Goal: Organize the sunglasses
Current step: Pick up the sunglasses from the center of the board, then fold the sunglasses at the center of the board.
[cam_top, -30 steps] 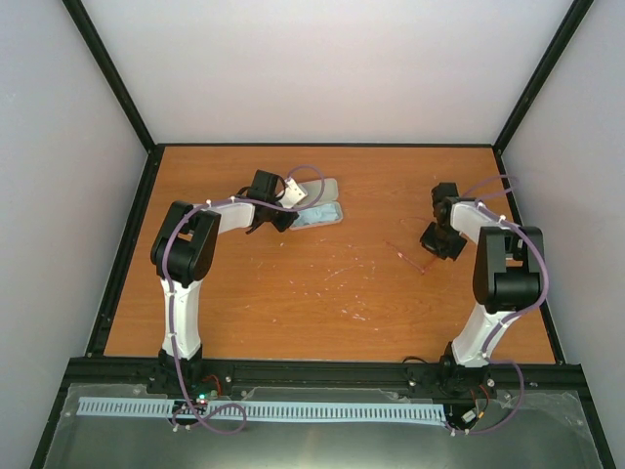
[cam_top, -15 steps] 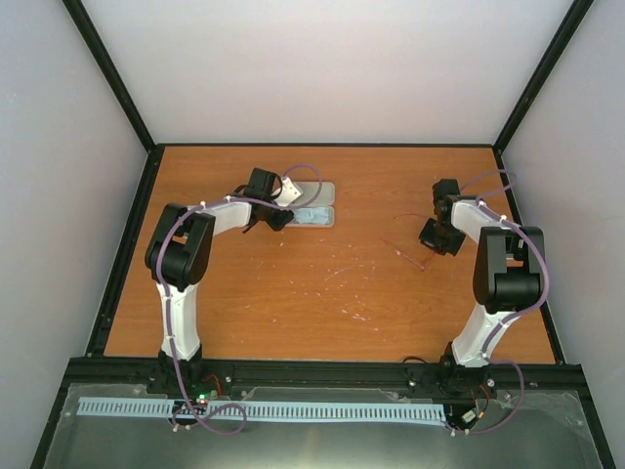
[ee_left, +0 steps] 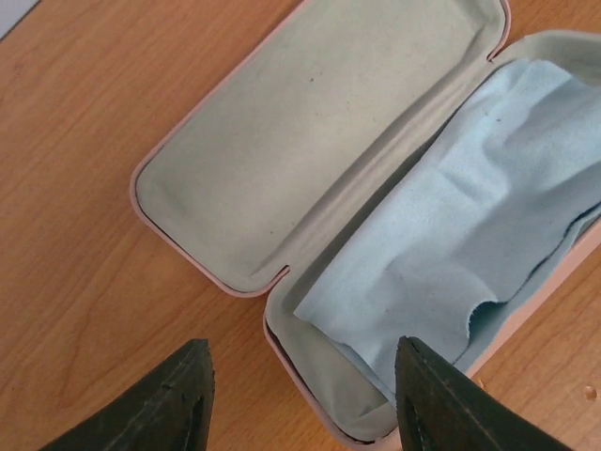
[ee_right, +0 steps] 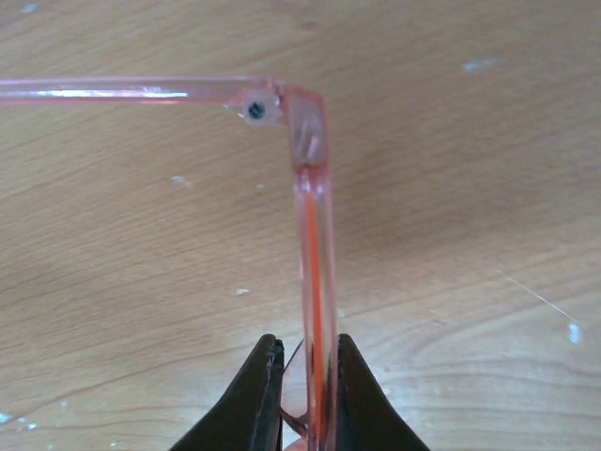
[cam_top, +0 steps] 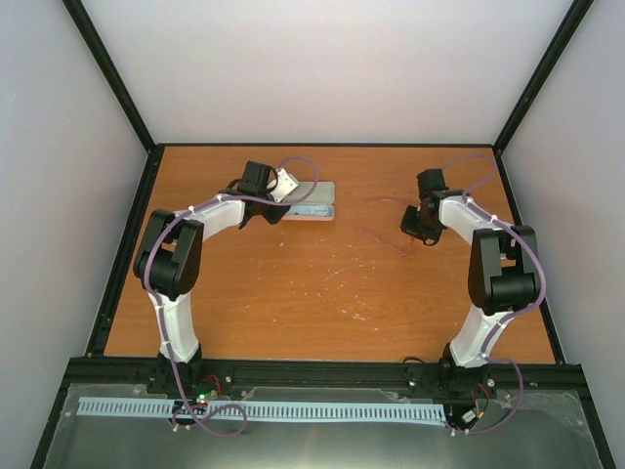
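The sunglasses have a thin translucent red-pink frame, and my right gripper is shut on the front of it, with one slender arm folded out to the left at the hinge. From above, the sunglasses show only as faint lines left of the right gripper, at the table's back right. The pink case lies open flat, with a light blue cloth in its right half. My left gripper stands open just short of the case's near end, holding nothing. The top view has the left gripper at the left end of the case.
The orange wooden table is bounded by a black frame, with white walls on three sides. Faint white scuffs mark its middle. Both arm bases stand at the near edge.
My left gripper has opened and let go of the case, which now lies open and square. My right arm has carried the sunglasses back and to the left.
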Available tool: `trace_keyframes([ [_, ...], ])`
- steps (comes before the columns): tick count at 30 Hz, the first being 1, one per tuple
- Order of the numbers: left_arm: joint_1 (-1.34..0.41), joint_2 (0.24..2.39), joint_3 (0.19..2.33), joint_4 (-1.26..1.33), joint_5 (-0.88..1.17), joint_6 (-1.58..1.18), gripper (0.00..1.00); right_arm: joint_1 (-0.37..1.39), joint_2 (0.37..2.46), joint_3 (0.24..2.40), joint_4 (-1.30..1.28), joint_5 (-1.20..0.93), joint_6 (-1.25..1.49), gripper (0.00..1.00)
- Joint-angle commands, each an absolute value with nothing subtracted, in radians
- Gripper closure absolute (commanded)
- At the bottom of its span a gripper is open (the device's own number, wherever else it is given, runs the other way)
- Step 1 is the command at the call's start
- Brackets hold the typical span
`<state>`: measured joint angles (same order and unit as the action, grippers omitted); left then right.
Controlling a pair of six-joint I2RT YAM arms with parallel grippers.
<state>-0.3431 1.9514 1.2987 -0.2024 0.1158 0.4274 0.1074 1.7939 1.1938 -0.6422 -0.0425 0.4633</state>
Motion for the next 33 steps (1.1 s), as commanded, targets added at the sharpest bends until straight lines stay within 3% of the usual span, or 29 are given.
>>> trace_keyframes([
  [1,-0.34,1.911,1.335,-0.218,0.103,0.401,0.45,0.115,1.775,1.221,-0.57,-0.154,0.396,0.97],
  [7,-0.339,1.924,1.416,-0.216,0.11,0.381,0.45,0.115,1.739,1.212,-0.547,-0.32,0.283,0.97],
  [12,-0.339,1.928,1.505,-0.205,0.176,0.327,0.65,0.131,1.699,1.162,-0.481,-0.564,0.223,0.97],
  [16,-0.333,1.894,1.532,-0.169,0.42,0.232,0.73,0.163,1.701,1.157,-0.436,-0.725,0.207,0.97],
  [24,-0.341,1.913,1.601,-0.081,0.765,0.027,0.77,0.2,1.739,1.207,-0.4,-0.939,0.21,0.97],
  [33,-0.388,1.884,1.609,-0.041,0.824,-0.062,0.78,0.235,1.809,1.281,-0.396,-0.949,0.224,0.97],
])
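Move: The right hand already holds the sunglasses by the bridge, a few centimetres over the table. The open case lies about 30 cm to its left, 13 cm farther out and 4 cm below. The cloth in the case's near half is about 29 cm left and 10 cm ahead of that hand. For the left hand, the sunglasses are about 35 cm to the right, 4 cm back and slightly lower; the case's middle is about 8 cm ahead and 9 cm right. Leftward and rising, the right arm carries the sunglasses some 18 cm towards the case and the left hand, keeping its pinch as its wrist rolls until the fingers point largely left. The left hand climbs nearly straight up from the case's near-left corner, then swings right and slightly back towards the sunglasses, rising about 18 cm in all, its fingers turning to point rightward and narrowing to a small gap, empty. ##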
